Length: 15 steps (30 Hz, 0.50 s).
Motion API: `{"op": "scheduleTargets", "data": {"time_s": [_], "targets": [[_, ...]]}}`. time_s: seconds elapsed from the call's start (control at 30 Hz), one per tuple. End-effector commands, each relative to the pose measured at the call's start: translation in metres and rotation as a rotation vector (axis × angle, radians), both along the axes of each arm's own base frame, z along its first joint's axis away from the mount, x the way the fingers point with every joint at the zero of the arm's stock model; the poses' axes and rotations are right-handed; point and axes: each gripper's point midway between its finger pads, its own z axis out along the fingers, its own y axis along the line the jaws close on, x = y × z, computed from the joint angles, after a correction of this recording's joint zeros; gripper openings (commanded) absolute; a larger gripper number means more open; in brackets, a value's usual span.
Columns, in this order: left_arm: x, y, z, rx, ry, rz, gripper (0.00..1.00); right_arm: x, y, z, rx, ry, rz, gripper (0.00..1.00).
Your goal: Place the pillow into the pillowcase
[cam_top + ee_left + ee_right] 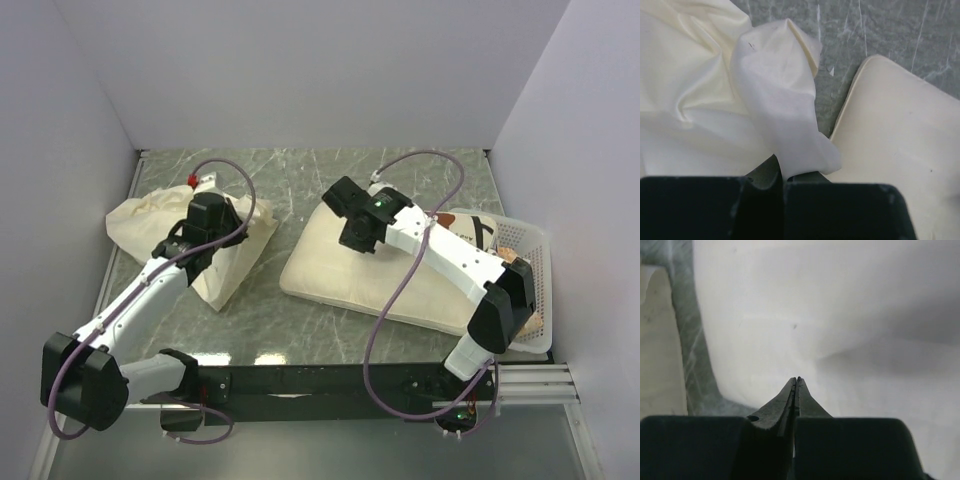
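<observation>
The pillow (330, 270) lies flat in the middle of the green marble table, its printed end toward the basket. The limp cream pillowcase (140, 220) is bunched at the left. My left gripper (215, 240) hangs over its right side and is shut on a raised fold of pillowcase (785, 125); the jaws (782, 175) pinch the cloth, and the pillow (900, 130) edge lies just to the right. My right gripper (355, 235) is over the pillow's far left corner. Its jaws (798, 380) are shut, tips above the pillow (840, 315), with no fold visible between them.
A white mesh basket (525, 250) stands at the right edge, with the pillow's right end resting against it. White walls close in the table on three sides. A strip of bare table (275, 200) separates pillow and pillowcase. A black rail (320, 380) runs along the near edge.
</observation>
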Motion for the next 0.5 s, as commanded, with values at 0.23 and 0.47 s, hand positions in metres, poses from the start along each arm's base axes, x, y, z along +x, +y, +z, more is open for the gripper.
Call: {"op": "scheduleTargets", "data": {"time_s": [0.23,0.47], "targets": [[0.038,0.018,0.029,-0.082,-0.013,0.025,0.01,-0.027,0.07,0.014,0.106,-0.013,0.15,0.0],[0.033,0.018,0.024,-0.128,-0.011,0.001,0.01,0.012,0.006,0.006,-0.175,-0.057,0.085,0.38]]}}
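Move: The pillow's left end lies some 12 cm to the right hand's left, about 4 cm ahead and 10 cm below it. The pillow's near-left corner is about 17 cm left and 4 cm back; the pillowcase edge held by the left hand is roughly 27 cm left, 4 cm ahead and about level in height. For the left hand, the pillow's left end is about 15 cm to the right, 1 cm back and 11 cm lower. Over the pillow, already clear of it, the shut right hand swings about 5 cm left and 4 cm back towards the left end, then turns forward and starts to open its fingers, yawing slightly counter-clockwise overall. The pillowcase edge stays pinched in the left hand, which carries it about 4 cm forward and left, away from the pillow. ##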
